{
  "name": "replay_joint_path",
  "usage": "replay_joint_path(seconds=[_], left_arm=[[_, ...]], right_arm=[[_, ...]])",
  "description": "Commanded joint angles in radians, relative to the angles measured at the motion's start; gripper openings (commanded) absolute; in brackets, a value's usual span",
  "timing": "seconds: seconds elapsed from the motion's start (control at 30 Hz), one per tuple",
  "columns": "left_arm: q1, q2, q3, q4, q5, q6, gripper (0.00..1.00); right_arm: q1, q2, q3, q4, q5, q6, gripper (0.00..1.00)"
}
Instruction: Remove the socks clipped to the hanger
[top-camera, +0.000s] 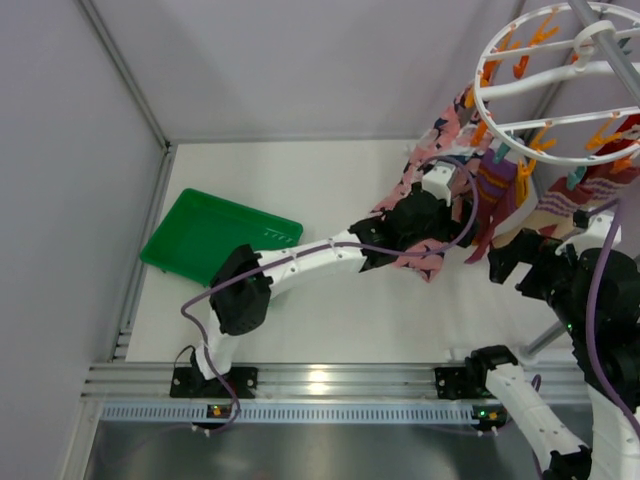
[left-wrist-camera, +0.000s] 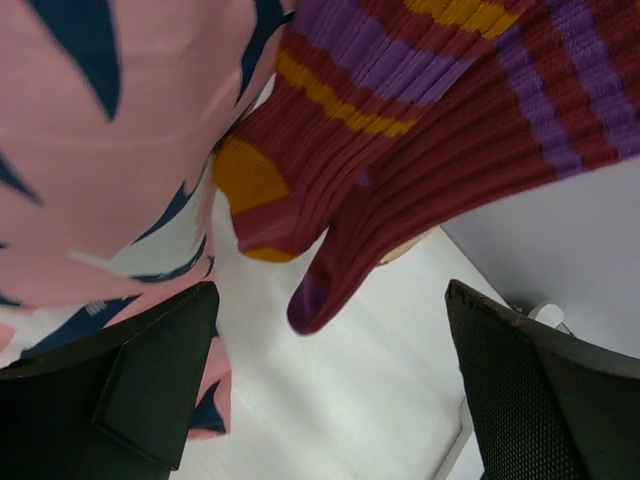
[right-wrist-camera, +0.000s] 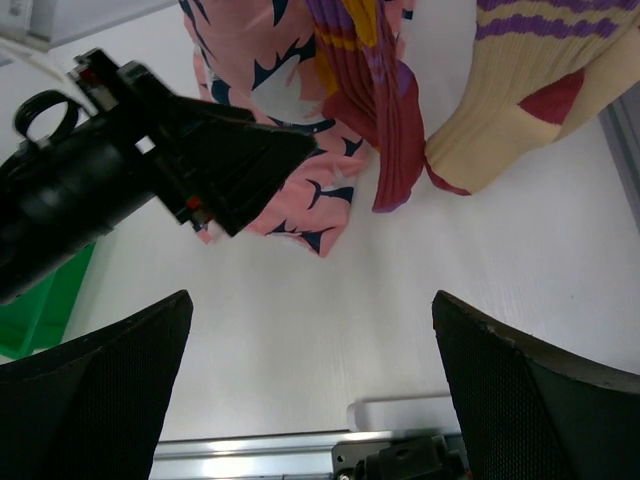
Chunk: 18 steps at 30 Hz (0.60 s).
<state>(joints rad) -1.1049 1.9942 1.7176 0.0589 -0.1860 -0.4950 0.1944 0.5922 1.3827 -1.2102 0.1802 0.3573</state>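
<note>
The round white hanger (top-camera: 497, 127) hangs at the upper right, with orange and teal pegs on its rings. From it hang a maroon sock (top-camera: 495, 195) with purple and orange stripes and a tan sock (top-camera: 560, 205). My left gripper (left-wrist-camera: 330, 380) is open just under the maroon sock's (left-wrist-camera: 400, 130) purple toe, without touching it. Seen from above, the left gripper (top-camera: 440, 215) partly hides a pink printed cloth (top-camera: 425, 165). The right gripper (right-wrist-camera: 310, 380) stands open lower down, with only bare table between its fingers. It faces the maroon sock (right-wrist-camera: 365, 90) and the tan sock (right-wrist-camera: 500, 110).
A green tray (top-camera: 215, 235) lies on the table at the left. The pink cloth (left-wrist-camera: 110, 150) brushes my left finger. Grey frame poles (top-camera: 125, 70) run along the left side. An aluminium rail (top-camera: 320, 385) runs along the near edge. A stand pole (top-camera: 545, 340) slants at the right.
</note>
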Motion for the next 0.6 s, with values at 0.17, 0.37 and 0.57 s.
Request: replay_joint_path(seconds=[0.17,0.37,0.57], left_arm=[[-0.003,0.178,0.21,0.07,0.007,0.009,0.98],[-0.007,0.25,0.276,0.075,-0.165,0.018,0.98],[-0.006,0.334,0.387,0.076,-0.195,0.036,0.98]], right_arm=[[0.008,0.006,0.047,-0.037,-0.108,0.031,0.99],[0.008,-0.011,0.05,-0.046,-0.123,0.023,0.99],[0.008,-0.022,0.049,-0.051,-0.142,0.023,0.99]])
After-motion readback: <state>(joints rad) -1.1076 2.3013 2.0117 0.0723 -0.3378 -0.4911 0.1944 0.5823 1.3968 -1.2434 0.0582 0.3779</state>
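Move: Close ahead and to the right of the open left hand hangs the purple-and-maroon sock, its middle about 5 cm farther out, 8 cm right and a little higher. The pink shark cloth hangs some 8 cm ahead and 5 cm left of that hand at about its height. The beige sock is roughly 4 cm ahead, 18 cm right and 4 cm up. From the right hand, the purple-and-maroon sock is about 18 cm ahead, 2 cm right and slightly lower. Sliding right, then sinking and reaching forward, the left hand travels about 8 cm in all and closes in on the dangling foot ends of the purple-and-maroon sock, passing along the pink cloth. Its wrist swings some 10 degrees counter-clockwise and the fingers stay wide open. The right hand, also open and empty, drifts about 2 cm left, turning slightly counter-clockwise. ##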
